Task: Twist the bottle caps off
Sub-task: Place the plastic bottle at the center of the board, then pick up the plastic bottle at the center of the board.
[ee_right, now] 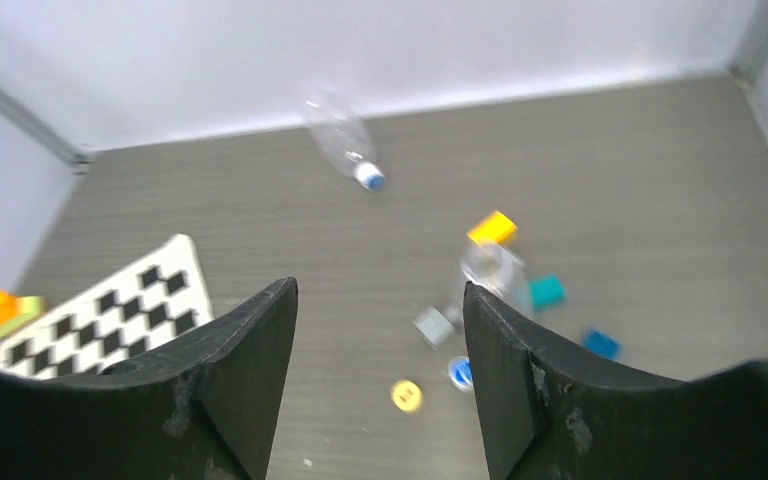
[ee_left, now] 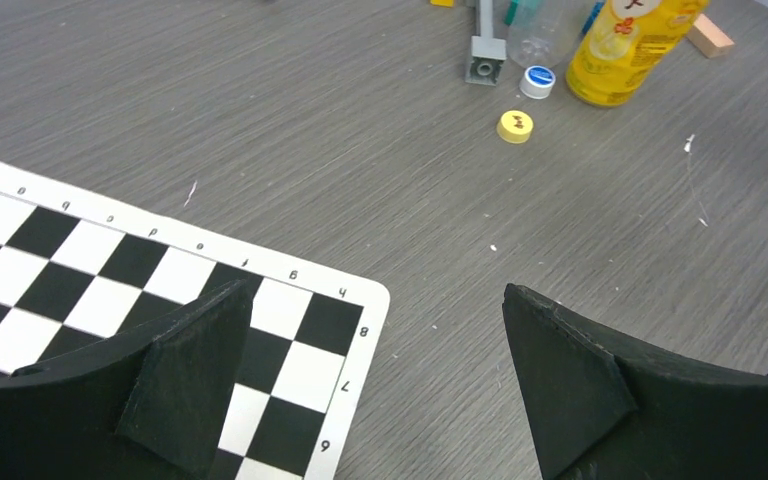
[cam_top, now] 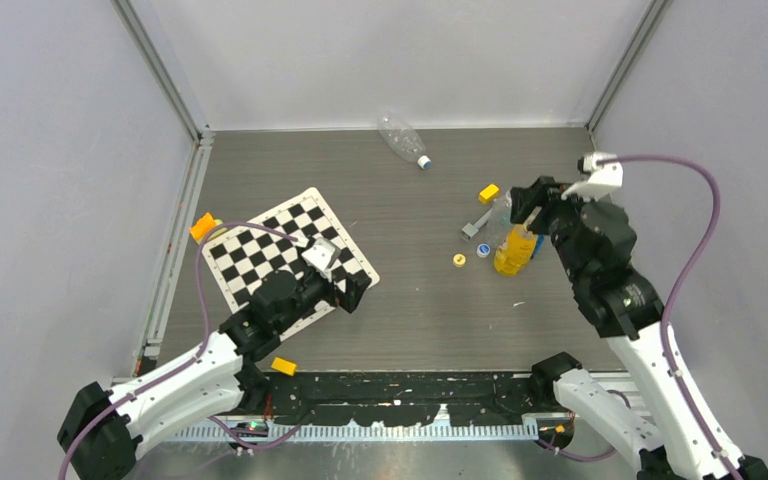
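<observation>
Two loose bottle caps lie on the table: a yellow cap [cam_top: 458, 260] [ee_left: 514, 126] [ee_right: 407, 396] and a white-blue cap [cam_top: 483, 251] [ee_left: 537, 81] [ee_right: 460, 372]. Beside them stand a yellow-orange bottle [cam_top: 514, 251] [ee_left: 625, 45] and a clear bottle [cam_top: 500, 214] [ee_right: 490, 265] with an open mouth. Another clear bottle [cam_top: 400, 134] [ee_right: 337, 132] lies at the back with its cap [cam_top: 424, 162] [ee_right: 369, 178] on. My right gripper [cam_top: 533, 214] [ee_right: 378, 290] hangs open and empty above the standing bottles. My left gripper [cam_top: 350, 290] [ee_left: 375, 380] is wide open and empty over the checkerboard's corner.
A checkerboard mat [cam_top: 285, 250] [ee_left: 80, 270] lies at left. A grey block [cam_top: 475, 225] [ee_left: 487, 60], yellow block [cam_top: 489, 193] [ee_right: 491, 228], teal block [ee_right: 547, 291] and blue block [ee_right: 600, 343] crowd the bottles. Orange pieces [cam_top: 203, 226] sit by the left wall.
</observation>
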`<state>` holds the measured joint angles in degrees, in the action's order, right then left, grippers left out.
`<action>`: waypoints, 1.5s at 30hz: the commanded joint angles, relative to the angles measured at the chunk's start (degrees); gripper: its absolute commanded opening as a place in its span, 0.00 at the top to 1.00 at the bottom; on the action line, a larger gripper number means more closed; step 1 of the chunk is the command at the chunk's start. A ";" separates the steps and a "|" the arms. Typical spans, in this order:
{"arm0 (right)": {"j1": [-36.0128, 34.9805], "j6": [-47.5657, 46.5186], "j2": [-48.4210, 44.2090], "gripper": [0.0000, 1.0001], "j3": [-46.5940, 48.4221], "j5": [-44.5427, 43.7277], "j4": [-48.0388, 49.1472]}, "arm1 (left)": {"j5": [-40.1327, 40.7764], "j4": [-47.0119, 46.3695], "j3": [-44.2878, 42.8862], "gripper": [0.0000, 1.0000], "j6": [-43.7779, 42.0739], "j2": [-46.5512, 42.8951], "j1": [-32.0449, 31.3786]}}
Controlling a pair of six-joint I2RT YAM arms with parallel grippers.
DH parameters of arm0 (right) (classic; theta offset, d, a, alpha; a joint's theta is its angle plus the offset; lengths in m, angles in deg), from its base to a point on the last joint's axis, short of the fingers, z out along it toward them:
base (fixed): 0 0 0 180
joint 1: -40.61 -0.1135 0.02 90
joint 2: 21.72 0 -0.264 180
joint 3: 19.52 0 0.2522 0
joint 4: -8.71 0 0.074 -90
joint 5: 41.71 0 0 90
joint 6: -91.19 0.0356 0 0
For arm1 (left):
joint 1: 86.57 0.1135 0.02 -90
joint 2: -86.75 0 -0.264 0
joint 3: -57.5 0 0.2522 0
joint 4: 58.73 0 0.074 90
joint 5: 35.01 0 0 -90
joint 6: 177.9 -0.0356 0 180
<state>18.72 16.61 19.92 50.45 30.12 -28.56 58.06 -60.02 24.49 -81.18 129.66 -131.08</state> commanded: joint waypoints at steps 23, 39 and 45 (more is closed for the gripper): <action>-4.68 -5.17 93.63 0.27 77.19 6.14 -13.66 | 10.63 -0.85 1.08 0.00 3.22 -1.99 0.04; -0.53 -8.32 112.24 0.24 92.93 13.29 -6.01 | 10.34 -3.59 0.71 0.00 2.69 3.08 0.04; -0.44 -9.00 114.17 0.31 93.40 16.20 -5.11 | 10.75 -3.28 0.92 0.00 2.07 2.83 0.04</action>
<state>18.59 8.87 134.72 141.04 43.43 -36.65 67.66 -59.84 25.78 -78.89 132.81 -131.08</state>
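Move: The plastic bottle lying near the far wall is about 40 cm ahead of the right hand, 21 cm to its left and 31 cm below. The yellow bottle stands almost under that hand, 2 cm ahead and 4 cm right, the clear bottle roughly 10 cm ahead and 1 cm right, both some 24 cm below; the yellow block lies 22 cm ahead, 1 cm left, 32 cm down. From the left hand, the plastic bottle is about 45 cm ahead, 10 cm right and 15 cm below. Lift the open right gripper briefly away from the standing bottles, then sweep it about 35 cm forward and 18 cm left while sinking nearly 30 cm to the capped end of the lying plastic bottle. Tip the fingers down some 30 degrees and keep them open, straddling the neck. Meanwhile ease the empty left hand slightly forward and left, turning it counter-clockwise, then lower it a little. ##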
